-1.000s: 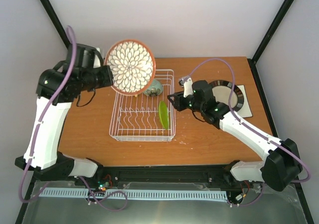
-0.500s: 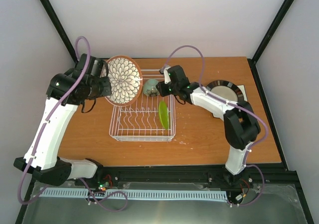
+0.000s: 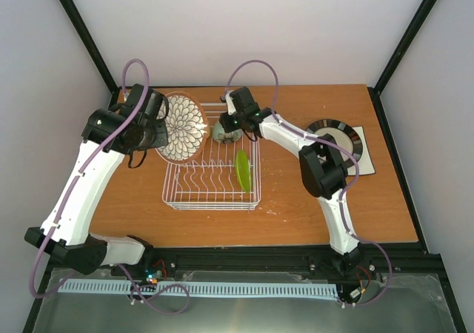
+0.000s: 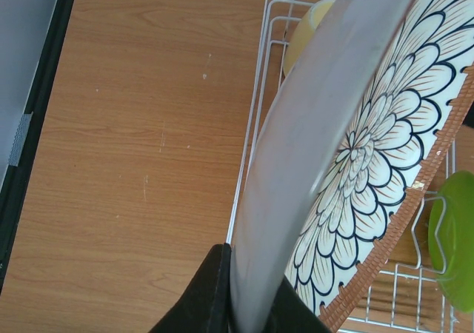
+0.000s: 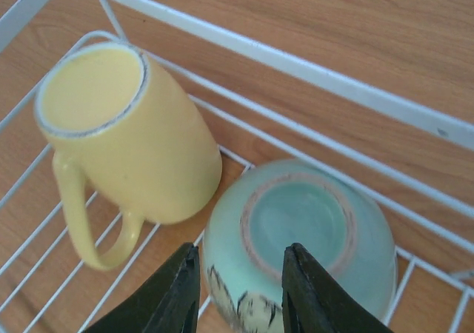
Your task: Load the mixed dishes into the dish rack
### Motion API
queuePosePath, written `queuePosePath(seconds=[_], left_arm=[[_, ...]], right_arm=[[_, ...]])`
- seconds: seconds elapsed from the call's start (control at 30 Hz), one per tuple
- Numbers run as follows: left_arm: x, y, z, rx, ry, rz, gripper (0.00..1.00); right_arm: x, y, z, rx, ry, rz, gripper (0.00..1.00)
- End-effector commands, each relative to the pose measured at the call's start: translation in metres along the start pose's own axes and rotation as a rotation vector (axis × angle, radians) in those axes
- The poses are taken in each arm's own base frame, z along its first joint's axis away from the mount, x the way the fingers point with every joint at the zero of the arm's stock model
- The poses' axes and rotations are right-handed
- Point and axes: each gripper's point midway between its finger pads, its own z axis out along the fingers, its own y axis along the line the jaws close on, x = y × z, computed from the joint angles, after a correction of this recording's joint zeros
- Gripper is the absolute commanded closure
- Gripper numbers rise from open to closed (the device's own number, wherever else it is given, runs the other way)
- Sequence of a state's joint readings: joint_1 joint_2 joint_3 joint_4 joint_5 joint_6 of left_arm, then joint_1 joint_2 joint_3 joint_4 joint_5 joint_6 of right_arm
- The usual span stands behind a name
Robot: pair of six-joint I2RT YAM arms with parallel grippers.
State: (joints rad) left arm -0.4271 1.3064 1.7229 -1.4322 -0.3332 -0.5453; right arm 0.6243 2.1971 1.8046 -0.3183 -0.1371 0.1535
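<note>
My left gripper point(image 3: 163, 129) is shut on the rim of the petal-patterned red-rimmed plate point(image 3: 181, 126), which it holds tilted over the left side of the dish rack point(image 3: 211, 200). In the left wrist view, that plate point(image 4: 370, 163) rises from the gripper point(image 4: 248, 307). The yellow cup point(image 5: 126, 133) stands upside down in the rack's far end, next to the upturned pale mint bowl point(image 5: 304, 237). My right gripper point(image 5: 241, 285) hovers open just over the bowl's base. The lime-green plate point(image 3: 242, 170) stands between prongs at the right.
A dark-rimmed cream plate point(image 3: 331, 137) rests on a square white plate point(image 3: 364, 155) at the right of the wooden table point(image 3: 133, 200). The right arm stretches over the rack's back right corner. Black frame posts stand at the back corners.
The left arm has brought the petal plate down and tilted it further at the rack's left side. The right arm has swung from beside the rack to above the bowl, with its jaws slightly narrower.
</note>
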Motion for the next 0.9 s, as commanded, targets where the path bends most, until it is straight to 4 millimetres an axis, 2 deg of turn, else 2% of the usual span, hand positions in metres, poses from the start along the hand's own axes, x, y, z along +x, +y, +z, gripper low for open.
queuePosePath(seconds=[0.0, 0.2, 0.23, 0.4, 0.57, 0.7, 0.87], left_arm=[[-0.032, -0.004, -0.018, 0.060, -0.169, -0.080, 0.99], [-0.028, -0.006, -0.009, 0.055, -0.153, -0.065, 0.99], [-0.027, -0.006, -0.008, 0.053, -0.150, -0.061, 0.99], [-0.025, -0.007, -0.002, 0.047, -0.141, -0.050, 0.99], [-0.024, -0.006, 0.003, 0.032, -0.136, -0.043, 0.99], [-0.023, -0.007, 0.009, 0.023, -0.132, -0.035, 0.99], [-0.022, -0.008, 0.016, 0.015, -0.126, -0.022, 0.99]], right_arm=[[-0.017, -0.002, 0.012, 0.029, -0.015, -0.031, 0.68], [-0.040, -0.017, 0.031, 0.058, -0.048, -0.012, 0.67], [-0.052, -0.017, 0.031, 0.058, -0.071, -0.011, 0.67], [-0.055, -0.035, 0.050, 0.080, -0.075, 0.008, 0.66], [-0.048, -0.050, 0.063, 0.084, -0.057, 0.038, 0.66], [-0.049, -0.056, 0.062, 0.089, -0.063, 0.046, 0.66], [-0.062, -0.055, 0.053, 0.069, -0.098, 0.033, 0.67]])
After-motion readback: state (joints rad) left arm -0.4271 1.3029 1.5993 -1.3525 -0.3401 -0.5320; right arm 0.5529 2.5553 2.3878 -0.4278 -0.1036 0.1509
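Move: The plate held upright in the left hand is bound for the rack's free slots, some 8 cm right of that hand, 2 cm farther out and 27 cm below; the green plate stands about 22 cm right and 4 cm ahead. For the right hand, the rack's back rim lies roughly 8 cm straight ahead and 4 cm lower. The bowl is almost beneath it, 1 cm ahead and 6 cm down, with the mug about 10 cm left, level with it. The flower-patterned plate, still pinched near its left edge by the left hand, is lowered slowly about 3 cm towards the rack. Meanwhile the right hand, partly open and empty, reaches some 10 cm forward over the bowl and past the rack's back rim, bowing slightly left before coming back right, rising a little as its fingers tip up a few degrees. ##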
